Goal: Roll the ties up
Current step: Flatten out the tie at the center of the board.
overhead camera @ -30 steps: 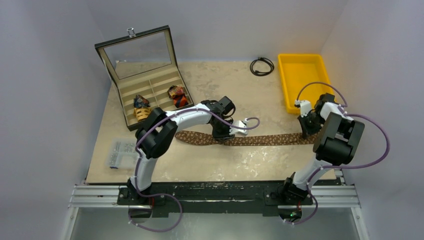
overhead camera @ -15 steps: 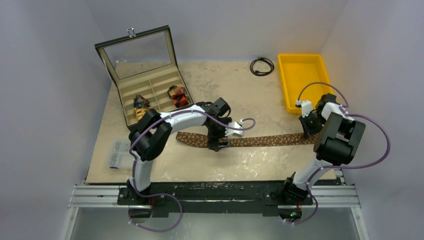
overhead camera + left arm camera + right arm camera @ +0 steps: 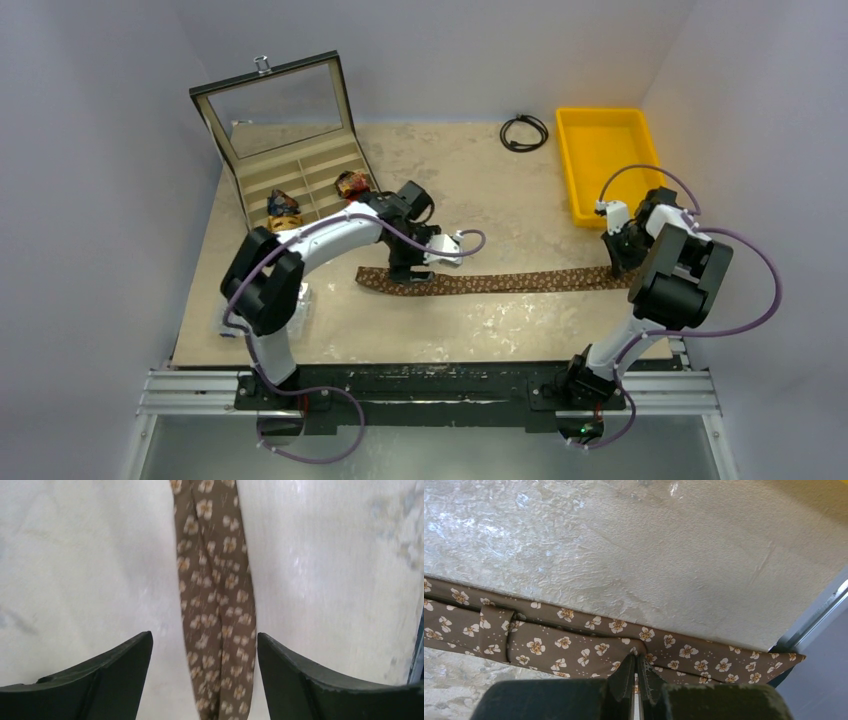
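Note:
A brown tie (image 3: 520,281) with small light flowers lies stretched flat across the table, left to right. My left gripper (image 3: 411,273) hovers near its left end, open. In the left wrist view the tie (image 3: 217,605) runs between the spread fingers (image 3: 125,665) without touching them. My right gripper (image 3: 616,262) is at the tie's right end. In the right wrist view its jaws (image 3: 636,664) are shut, with the tie's fabric (image 3: 574,645) puckered at their tips. Four rolled ties, one dark blue, one yellow (image 3: 284,208) and two reddish, sit in the box.
An open compartment box (image 3: 300,160) with a glass lid stands at the back left. A yellow bin (image 3: 600,125) is at the back right, with a black cable loop (image 3: 524,131) beside it. A clear plastic packet (image 3: 302,300) lies mostly under the left arm's elbow.
My left gripper has opened and slid left along the tie, towards its left end. The left elbow swung left over the packet. The right gripper has stayed put.

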Available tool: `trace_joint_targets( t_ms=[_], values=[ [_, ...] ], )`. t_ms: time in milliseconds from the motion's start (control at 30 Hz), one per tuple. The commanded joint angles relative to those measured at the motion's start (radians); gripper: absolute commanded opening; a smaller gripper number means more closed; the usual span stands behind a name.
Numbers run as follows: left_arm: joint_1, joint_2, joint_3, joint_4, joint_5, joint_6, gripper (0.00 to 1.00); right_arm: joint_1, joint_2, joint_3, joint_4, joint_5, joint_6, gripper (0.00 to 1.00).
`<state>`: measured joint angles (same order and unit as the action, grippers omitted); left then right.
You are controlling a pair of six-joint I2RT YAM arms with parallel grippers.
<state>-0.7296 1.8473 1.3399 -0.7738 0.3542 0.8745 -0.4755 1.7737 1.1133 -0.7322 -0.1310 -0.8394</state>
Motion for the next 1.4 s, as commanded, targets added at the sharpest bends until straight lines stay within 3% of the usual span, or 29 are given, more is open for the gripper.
trace_joint_targets(
  t_ms=[0,267,433,567,767,800,1033,1200,1367],
  values=[
    [0.086,-0.106,-0.017,-0.197,0.019,0.229,0.73,-0.012,0.040,-0.003,0.031,0.035,-0.031,0.00],
    [0.133,-0.102,-0.109,-0.228,-0.028,0.285,0.65,-0.012,0.034,-0.013,0.036,0.031,-0.029,0.00],
    [0.141,-0.073,-0.149,-0.144,-0.100,0.254,0.65,-0.012,0.029,-0.021,0.036,0.035,-0.032,0.00],
    [0.145,-0.088,-0.153,-0.112,-0.105,0.222,0.44,-0.012,0.029,-0.022,0.036,0.036,-0.033,0.00],
    [0.195,-0.124,-0.118,-0.133,-0.006,0.129,0.02,-0.013,0.033,-0.024,0.042,0.041,-0.030,0.00],
    [0.211,-0.129,-0.113,-0.135,0.011,0.117,0.00,-0.014,0.033,-0.026,0.043,0.042,-0.030,0.00],
    [0.282,-0.131,-0.101,-0.186,0.074,0.135,0.00,-0.014,0.032,-0.029,0.048,0.045,-0.032,0.00],
    [0.324,-0.133,-0.075,-0.153,0.133,0.058,0.00,-0.015,0.034,-0.027,0.045,0.044,-0.030,0.00],
    [0.323,-0.075,-0.042,-0.138,0.079,0.033,0.00,-0.016,0.035,-0.022,0.044,0.047,-0.030,0.00]
  ],
)
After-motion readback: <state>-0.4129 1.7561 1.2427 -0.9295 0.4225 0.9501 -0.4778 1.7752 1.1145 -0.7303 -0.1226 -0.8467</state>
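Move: The brown flowered tie's left end, its layers stacked, lies about 12 cm to the left of the left hand, 1 cm back and 4 cm below. The open tie box is about 25 cm to the left and 18 cm ahead; the clear plastic case sits 34 cm left, 8 cm back. For the right hand, shut on the tie near its other end, that left end is some 63 cm to the left, level ahead; the yellow tray stands 26 cm ahead, 1 cm left. The tie's left end gets pinched: the open left hand hops up 2 to 3 cm, travels about 10 cm left along the tie, sinks to its end and shuts its fingers. Still gripping, it eases forward, up and slightly left, turning some 15 degrees counter-clockwise. The right hand stays put, keeping its closed fingertips on the tie's right part. ##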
